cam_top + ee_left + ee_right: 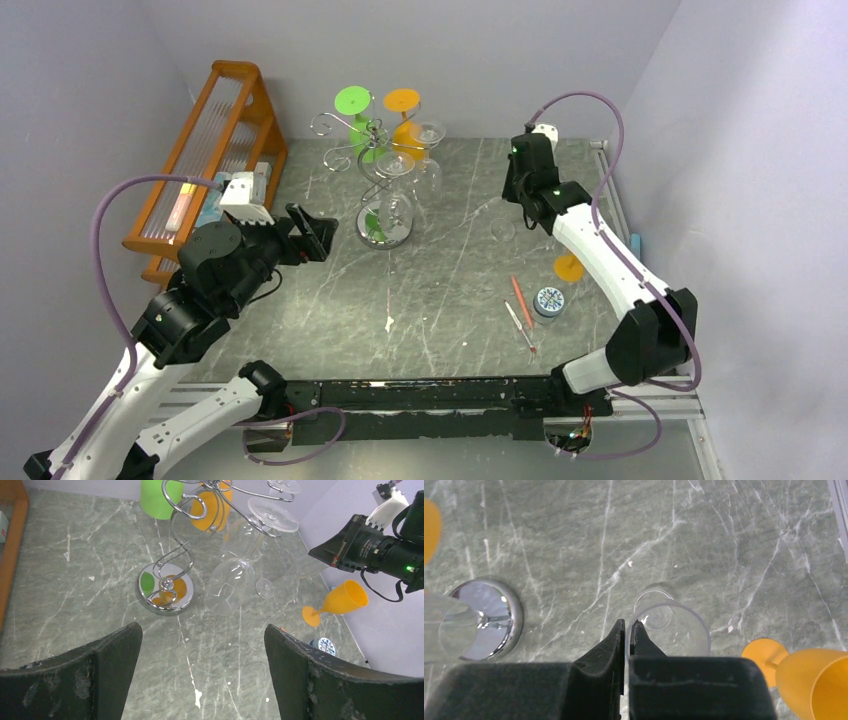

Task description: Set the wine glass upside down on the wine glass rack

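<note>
A clear wine glass [674,625] stands upright on the grey table, right of the wine glass rack. My right gripper [627,626] comes down from above and is shut on its rim, one finger inside the bowl and one outside; the glass [503,229] is faint in the top view. The wine glass rack [372,175] is a silver wire stand with a mirrored base [165,589]. Green, orange and clear glasses hang upside down from its hooks. My left gripper [202,652] hovers open to the left of the rack, nothing between its fingers.
An orange plastic glass [811,677] stands upright, right of the held glass. A small round blue tin [548,301] and two thin sticks [520,305] lie nearer the front. An orange wooden slatted rack [215,140] stands at the far left.
</note>
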### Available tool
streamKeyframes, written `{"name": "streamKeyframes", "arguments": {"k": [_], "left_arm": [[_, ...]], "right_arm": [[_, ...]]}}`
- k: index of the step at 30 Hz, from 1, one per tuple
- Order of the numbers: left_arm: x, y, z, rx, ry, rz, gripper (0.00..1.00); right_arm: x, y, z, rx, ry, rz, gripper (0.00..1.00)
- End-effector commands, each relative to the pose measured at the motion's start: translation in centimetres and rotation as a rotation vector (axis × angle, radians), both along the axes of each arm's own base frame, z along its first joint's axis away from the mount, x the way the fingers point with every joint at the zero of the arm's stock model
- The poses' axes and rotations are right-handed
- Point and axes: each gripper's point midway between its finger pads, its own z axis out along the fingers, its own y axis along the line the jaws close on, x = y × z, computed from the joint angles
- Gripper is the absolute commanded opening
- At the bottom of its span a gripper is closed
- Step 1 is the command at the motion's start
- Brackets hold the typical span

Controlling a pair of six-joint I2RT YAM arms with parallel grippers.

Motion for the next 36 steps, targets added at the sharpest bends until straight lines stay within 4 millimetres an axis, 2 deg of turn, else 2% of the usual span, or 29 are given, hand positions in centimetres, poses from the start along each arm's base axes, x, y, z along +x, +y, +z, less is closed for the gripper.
{"name": "streamKeyframes", "arguments": {"k": [1,7,8,9,11,17,22,24,26,32,36], "left_arm": [[-0.3,-0.8,1.3,-0.043,-0.023,-0.041,0.96],[-0.3,-1.5,2.2,-0.089,-0.02,-0.059,0.96],[-0.4,-1.8,2.3,-0.098,-0.018,-0.073,0.96],[-0.4,-2.3,2.6,-0.115,-0.022,-0.091,0.96],[-0.5,-3.3,3.2,-0.147,-0.027,-0.136,0.96],[-1.0,-6.7,5.5,-0.24,-0.057,-0.293,0.96],[-1.2,-9.8,8.2,-0.358,-0.092,-0.426,0.95],[-0.4,-10.6,8.8,-0.377,-0.089,-0.432,0.94],[0.2,-11.1,10.2,-0.405,-0.1,-0.433,0.94],[0.9,-13.7,13.7,-0.592,-0.133,-0.521,0.97],[2.4,-15.9,14.5,-0.739,-0.103,-0.494,0.94]], "right_arm": [[-1.3,0.3,6.1,-0.011,-0.174,-0.025,0.0],[-4.4,1.6,13.7,0.15,-0.468,0.046,0.0],[-4.7,1.8,14.4,0.176,-0.503,0.064,0.0],[-5.7,1.8,16.1,0.215,-0.566,0.083,0.0],[-7.1,1.9,18.3,0.275,-0.659,0.117,0.0],[-11.4,2.7,23.3,0.438,-0.891,0.253,0.0],[-15.2,2.5,26.3,0.565,-1.054,0.329,0.0],[-16.5,2.2,27.3,0.604,-1.114,0.349,0.0],[-17.8,1.9,28.2,0.633,-1.163,0.369,0.0],[-20.7,1.7,30.0,0.722,-1.269,0.435,0.0],[-22.0,1.7,30.6,0.804,-1.3,0.47,0.0]]}}
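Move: The right hand already holds the clear wine glass by its rim, with the wine glass rack about 31 cm to its left, level ahead; the standing orange glass is some 16 cm right and 9 back. From the left hand, the held glass's middle lies roughly 18 cm ahead, 38 right and 24 below, while the nearest hanging clear glass is 15 ahead, 13 right and 8 below. Rim still pinched, right hand rises about 28 cm and back, tipping fingers up; open left nears, rightward and up. ##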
